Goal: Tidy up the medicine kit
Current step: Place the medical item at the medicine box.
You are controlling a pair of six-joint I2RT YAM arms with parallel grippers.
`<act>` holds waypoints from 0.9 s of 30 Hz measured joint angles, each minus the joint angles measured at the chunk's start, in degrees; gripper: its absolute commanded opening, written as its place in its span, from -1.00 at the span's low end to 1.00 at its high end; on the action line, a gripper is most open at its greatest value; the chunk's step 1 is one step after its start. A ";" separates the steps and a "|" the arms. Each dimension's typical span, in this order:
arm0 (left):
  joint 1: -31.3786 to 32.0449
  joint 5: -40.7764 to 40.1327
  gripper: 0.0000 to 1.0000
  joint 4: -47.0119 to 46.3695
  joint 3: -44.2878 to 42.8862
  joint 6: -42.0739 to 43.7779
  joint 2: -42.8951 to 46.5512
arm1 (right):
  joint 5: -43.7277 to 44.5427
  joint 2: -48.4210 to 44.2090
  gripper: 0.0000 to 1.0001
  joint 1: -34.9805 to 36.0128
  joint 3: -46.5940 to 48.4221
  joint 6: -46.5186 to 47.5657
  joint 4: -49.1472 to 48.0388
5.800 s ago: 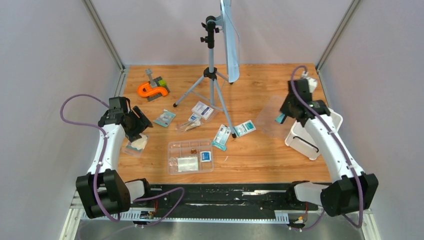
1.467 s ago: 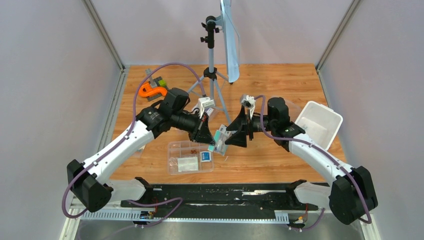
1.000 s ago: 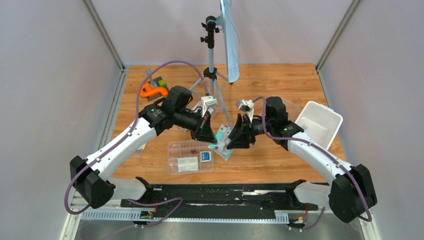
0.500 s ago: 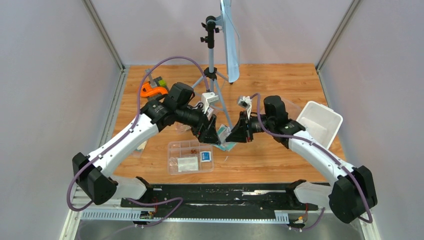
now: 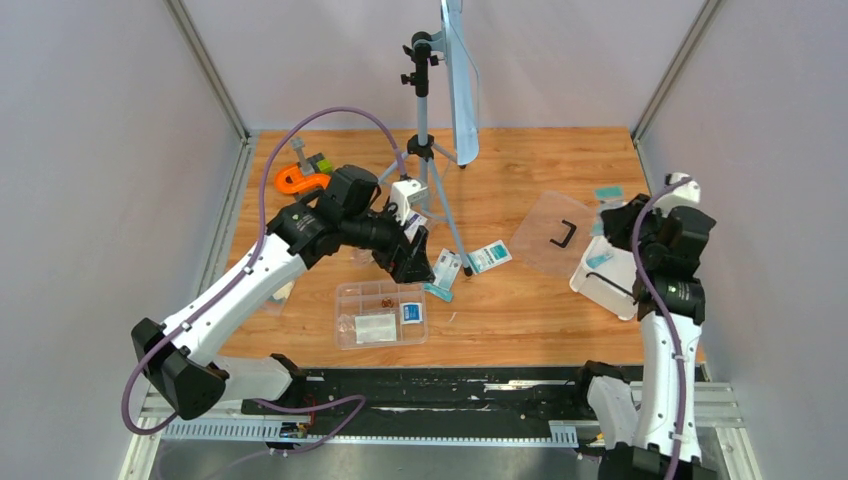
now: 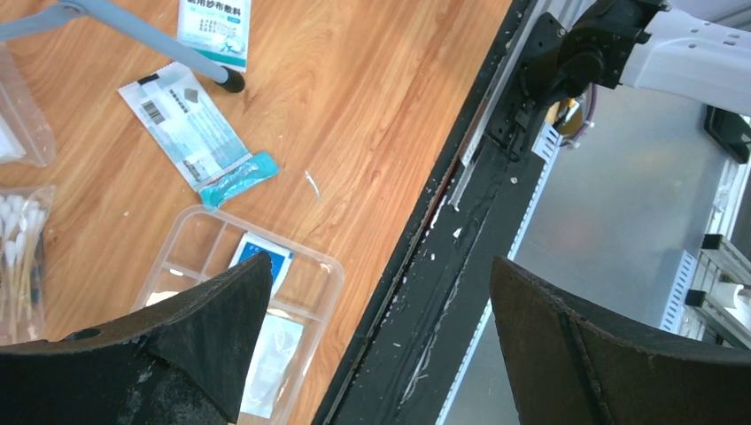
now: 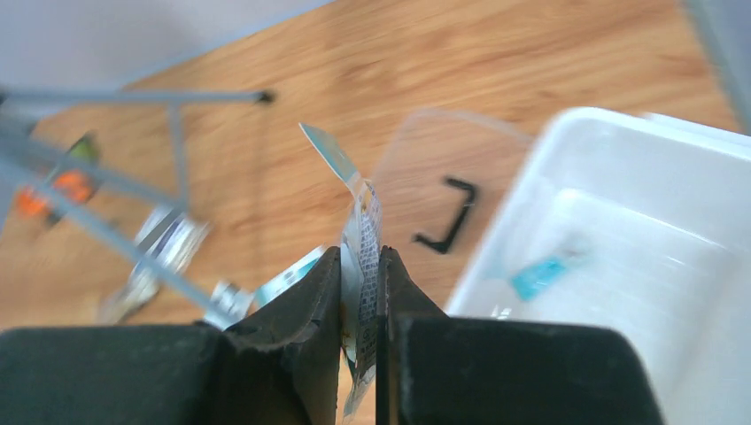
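Note:
My right gripper (image 7: 360, 266) is shut on a thin white packet (image 7: 363, 217) with a teal end, held on edge in the air. In the top view this right gripper (image 5: 615, 212) hangs by the white tub (image 5: 640, 285), which holds a teal packet (image 7: 540, 276). The clear lid (image 5: 540, 240) with its black handle (image 7: 447, 217) lies left of the tub. My left gripper (image 6: 381, 292) is open and holds nothing, above the clear divided tray (image 6: 332, 270). In the top view the left gripper (image 5: 415, 258) sits just behind the tray (image 5: 345, 290). Two white-and-teal packets (image 5: 445, 270) (image 5: 488, 256) lie beside it.
A tripod (image 5: 425, 150) stands mid-table, one leg (image 6: 150, 40) running past the packets. The orange-and-grey tool (image 5: 303, 178) lies at the back left. A bag of cotton swabs (image 6: 18, 239) lies behind the tray. The black table edge (image 6: 478, 230) runs close by.
The left gripper has opened wide and pulled back a little. The right gripper shut on a packet at mid-table, then swung it far right, up beside the tub.

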State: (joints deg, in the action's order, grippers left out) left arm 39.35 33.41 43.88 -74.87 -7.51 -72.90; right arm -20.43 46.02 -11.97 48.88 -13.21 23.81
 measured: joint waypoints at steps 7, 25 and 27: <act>0.00 -1.86 1.00 0.07 2.58 0.42 0.55 | 12.11 7.41 -1.00 -12.33 0.61 -3.26 0.31; -0.02 -2.29 1.00 -0.48 3.41 1.11 -0.20 | 9.46 31.61 -0.02 -15.67 -1.70 -4.90 -13.73; -0.02 -3.15 1.00 -0.74 4.11 0.79 -0.20 | 8.94 31.43 0.12 -15.85 -1.64 -4.85 -13.70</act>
State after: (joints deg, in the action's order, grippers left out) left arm 39.33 30.26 43.13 -70.76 -6.72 -73.10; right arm -11.49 77.45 -27.81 47.24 -18.06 10.11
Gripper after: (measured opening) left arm 0.998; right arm 0.479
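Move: The right hand, still pinching the packets high up, has the white box's middle about 15 cm to its right, some 2 cm back and 20 cm below. The clear lid lies about 7 cm ahead, 2 cm left and 25 cm below; a gauze packet lies about 16 cm left, 2 cm ahead and 25 cm below. From the left hand the white box is about 44 cm right, 7 cm ahead and 21 cm below. Right hand swings some 14 cm right, then sinks as far, easing forward over the white box, opening its fingers. ##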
